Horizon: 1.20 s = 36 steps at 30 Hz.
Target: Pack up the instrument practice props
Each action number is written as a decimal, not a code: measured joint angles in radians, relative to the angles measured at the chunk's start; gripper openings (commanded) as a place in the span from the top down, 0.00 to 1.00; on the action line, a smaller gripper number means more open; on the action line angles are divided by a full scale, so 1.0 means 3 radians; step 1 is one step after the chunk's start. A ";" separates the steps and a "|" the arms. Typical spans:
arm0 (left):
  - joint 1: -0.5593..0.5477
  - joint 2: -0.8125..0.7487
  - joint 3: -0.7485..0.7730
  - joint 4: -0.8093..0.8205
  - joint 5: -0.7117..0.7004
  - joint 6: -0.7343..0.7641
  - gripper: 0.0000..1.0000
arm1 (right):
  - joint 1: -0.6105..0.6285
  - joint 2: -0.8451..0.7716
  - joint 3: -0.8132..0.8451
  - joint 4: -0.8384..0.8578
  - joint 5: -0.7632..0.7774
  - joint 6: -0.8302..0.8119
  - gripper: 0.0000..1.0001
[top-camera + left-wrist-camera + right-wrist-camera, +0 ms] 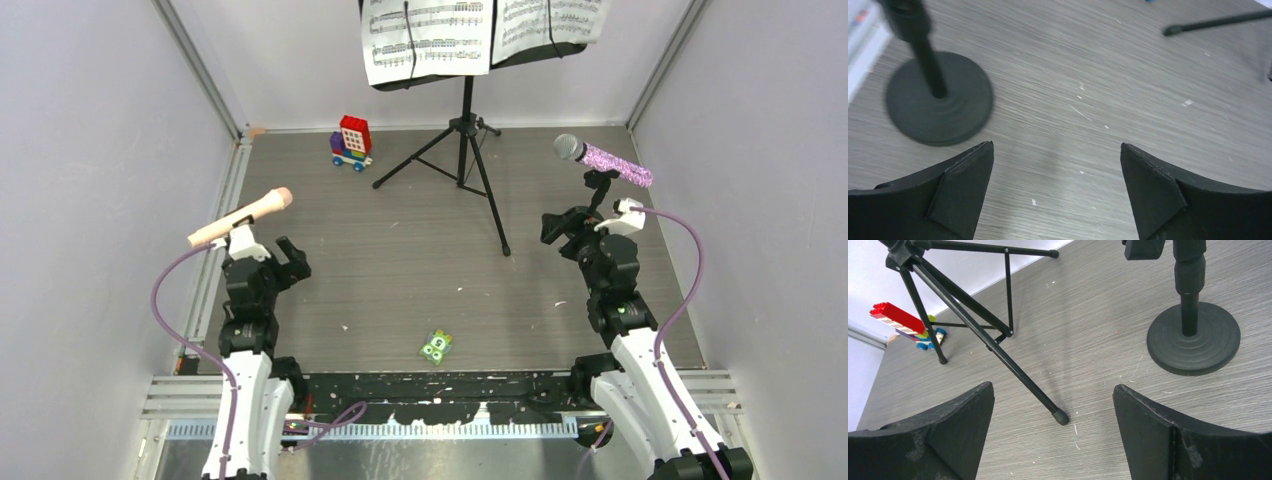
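The black music stand (465, 150) rises on tripod legs at the back centre, with white sheet-music pages (430, 35) on its desk. A pink microphone (240, 218) slants up at the left, just behind my left gripper (297, 262). Its round black mount (940, 97) sits left of the open left gripper (1057, 147), which has only floor between its fingers. A purple-glitter microphone (610, 160) rests on the right mount (1193, 337). My right gripper (1053, 387) is open above a tripod foot (1061, 416) and holds nothing.
A red-blue toy brick vehicle (351, 143) stands at the back, left of the tripod. A small green dotted piece (436, 346) lies near the front edge. Grey walls close in both sides, and purple cables loop off each arm.
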 measured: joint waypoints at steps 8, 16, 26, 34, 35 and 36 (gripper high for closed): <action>-0.0462 0.0258 0.0000 0.0037 0.0674 -0.0168 0.00 | 0.0013 0.0079 0.0001 0.0031 -0.0011 0.0000 0.07; -0.1876 0.0519 -0.0006 0.0465 0.0649 -0.0314 0.00 | 0.0750 0.0835 0.0079 0.0394 0.0070 -0.0253 0.07; -0.1991 0.0610 0.0510 0.0102 0.0511 -0.0381 0.00 | 0.1261 0.1821 0.0989 0.1216 -0.0008 -0.0776 0.06; -0.1991 0.0010 0.0544 -0.0262 0.0547 -0.0375 0.00 | 0.1261 0.2633 0.1639 0.1840 0.0033 -0.1222 0.11; -0.1991 -0.0103 0.0510 -0.0284 0.0546 -0.0411 0.00 | 0.1260 0.2748 0.1715 0.1904 0.0034 -0.1277 0.13; -0.1991 -0.0200 0.0476 -0.0305 0.0546 -0.0432 0.00 | 0.1253 0.2880 0.1807 0.1965 0.0031 -0.1328 0.14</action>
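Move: The music stand's post, at the height where the hand arrives, is about 22 cm ahead of the right hand, 22 cm to its left and 7 cm above it. The foot of its near leg is roughly 6 cm ahead and 9 cm left, down on the table; the sparkly microphone's stand is some 15 cm ahead and 12 cm right. From the left hand, the post is about 27 cm ahead and 46 cm right, the pale microphone's stand 6 cm ahead and 10 cm left. The music stand's post draws the open right hand: after a brief wait it swings about 19 cm left, dipping first, then reaches 14 cm forward and climbs to finish 8 cm higher, levelling its roll and tipping up some 20 degrees. The empty left hand sweeps right, away from the pale microphone's stand, turning clockwise, then rises and draws back. ##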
